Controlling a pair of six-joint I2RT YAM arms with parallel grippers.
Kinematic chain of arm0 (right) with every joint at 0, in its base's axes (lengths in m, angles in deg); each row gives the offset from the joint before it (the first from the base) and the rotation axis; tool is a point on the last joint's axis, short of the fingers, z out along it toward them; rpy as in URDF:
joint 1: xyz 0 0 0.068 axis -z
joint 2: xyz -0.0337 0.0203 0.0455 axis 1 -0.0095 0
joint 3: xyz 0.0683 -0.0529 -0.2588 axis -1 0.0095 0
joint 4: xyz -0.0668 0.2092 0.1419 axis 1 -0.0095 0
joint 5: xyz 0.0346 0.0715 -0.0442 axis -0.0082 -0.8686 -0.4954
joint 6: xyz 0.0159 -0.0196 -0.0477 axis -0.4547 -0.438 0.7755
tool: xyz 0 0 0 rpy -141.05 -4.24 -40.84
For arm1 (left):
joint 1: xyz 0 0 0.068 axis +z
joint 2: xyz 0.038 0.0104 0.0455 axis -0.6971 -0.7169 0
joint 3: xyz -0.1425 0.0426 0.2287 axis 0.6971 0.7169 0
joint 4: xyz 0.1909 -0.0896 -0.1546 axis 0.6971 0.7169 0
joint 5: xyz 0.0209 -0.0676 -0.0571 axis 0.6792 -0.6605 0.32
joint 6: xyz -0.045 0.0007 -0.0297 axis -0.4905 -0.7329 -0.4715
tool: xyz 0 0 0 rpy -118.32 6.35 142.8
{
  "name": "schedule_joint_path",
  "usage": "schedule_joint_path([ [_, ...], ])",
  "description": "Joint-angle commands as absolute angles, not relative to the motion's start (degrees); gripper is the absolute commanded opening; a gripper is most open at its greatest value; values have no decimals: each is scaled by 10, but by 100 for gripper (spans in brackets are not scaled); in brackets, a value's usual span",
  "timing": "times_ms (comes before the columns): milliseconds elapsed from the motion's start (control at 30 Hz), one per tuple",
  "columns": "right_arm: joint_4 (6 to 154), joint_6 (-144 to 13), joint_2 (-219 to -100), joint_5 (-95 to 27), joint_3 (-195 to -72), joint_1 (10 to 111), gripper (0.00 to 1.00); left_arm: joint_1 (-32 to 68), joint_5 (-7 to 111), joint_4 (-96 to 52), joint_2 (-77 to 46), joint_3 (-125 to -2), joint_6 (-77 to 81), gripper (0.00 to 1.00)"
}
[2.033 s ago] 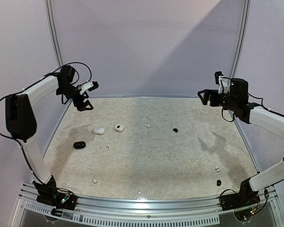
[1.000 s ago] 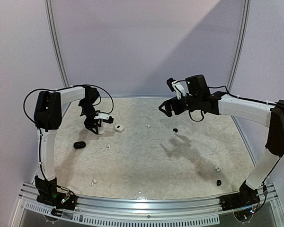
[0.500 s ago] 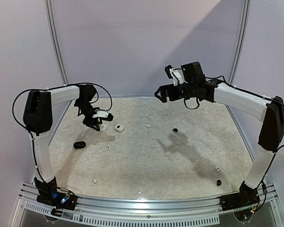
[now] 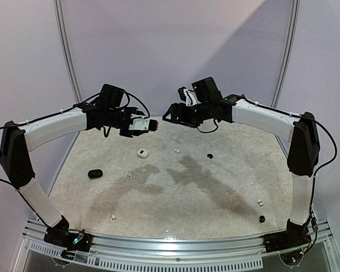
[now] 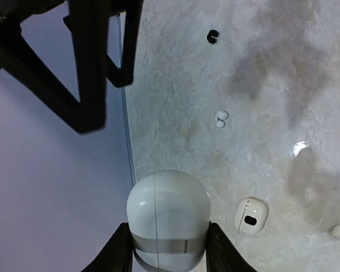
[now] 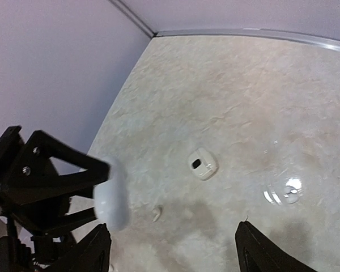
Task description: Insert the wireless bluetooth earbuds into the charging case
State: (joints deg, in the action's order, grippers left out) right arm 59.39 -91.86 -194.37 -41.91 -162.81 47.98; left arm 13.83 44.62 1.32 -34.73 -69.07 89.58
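My left gripper (image 4: 151,126) is shut on a closed white pill-shaped charging case (image 5: 168,211), held high over the back of the table. In the left wrist view its fingers (image 5: 120,245) clamp the case's lower sides. My right gripper (image 4: 169,115) faces it from the right, open and empty, and the case (image 6: 112,196) hangs blurred just beyond its left finger (image 6: 96,250). A second white case (image 4: 142,153) lies on the table below. Loose earbuds lie about: a white one (image 4: 177,151), a black one (image 4: 209,155), and another white one (image 4: 129,176).
A black case (image 4: 94,173) lies at the left. More earbuds lie near the front: a white one (image 4: 111,216) on the left, a white one (image 4: 260,202) and a black one (image 4: 262,218) on the right. A purple wall backs the table.
The left gripper lifted the white case off the table and carried it up toward the middle. The right arm swung left to meet it, and its jaws narrowed a little.
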Motion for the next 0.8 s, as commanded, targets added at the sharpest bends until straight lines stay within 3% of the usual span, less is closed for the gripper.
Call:
schedule_joint_path([
  [0, 627, -909, -1953, -479, -1646, 444, 75, 116, 467, -57, -350, -682, 860, 0],
  [500, 615, -903, -1997, -480, -1682, 439, 52, 95, 466, -84, -342, -674, 842, 0],
  [767, 622, -893, -1998, -476, -1687, 439, 11, 94, 449, -80, -324, -653, 848, 0],
])
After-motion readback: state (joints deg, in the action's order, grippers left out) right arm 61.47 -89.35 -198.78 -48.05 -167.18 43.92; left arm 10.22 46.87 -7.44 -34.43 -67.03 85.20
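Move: The charging case is already in the left fingers, its free end jutting towards the right hand; from the right hand, the case's middle lies about 9 cm left, 3 cm back and 2 cm lower. From the left hand, the open right gripper is some 10 cm to the right and 4 cm ahead, about 1 cm higher. Below the right hand by some 22 cm, the small white box lies 15 cm left and 1 cm ahead, the earbud pair 2 cm left and 2 cm ahead. The right hand swings left and back about 6 cm towards the held charging case, turning some 10 degrees counter-clockwise, then creeps about 1 cm farther left and forward while sinking slightly, its fingers closing from wide to nearly shut around the case's free end. The left hand keeps its unchanged grip on the other end and brings the case about 3 cm right and 2 cm up to meet the right fingers, with only a slight tilt. ##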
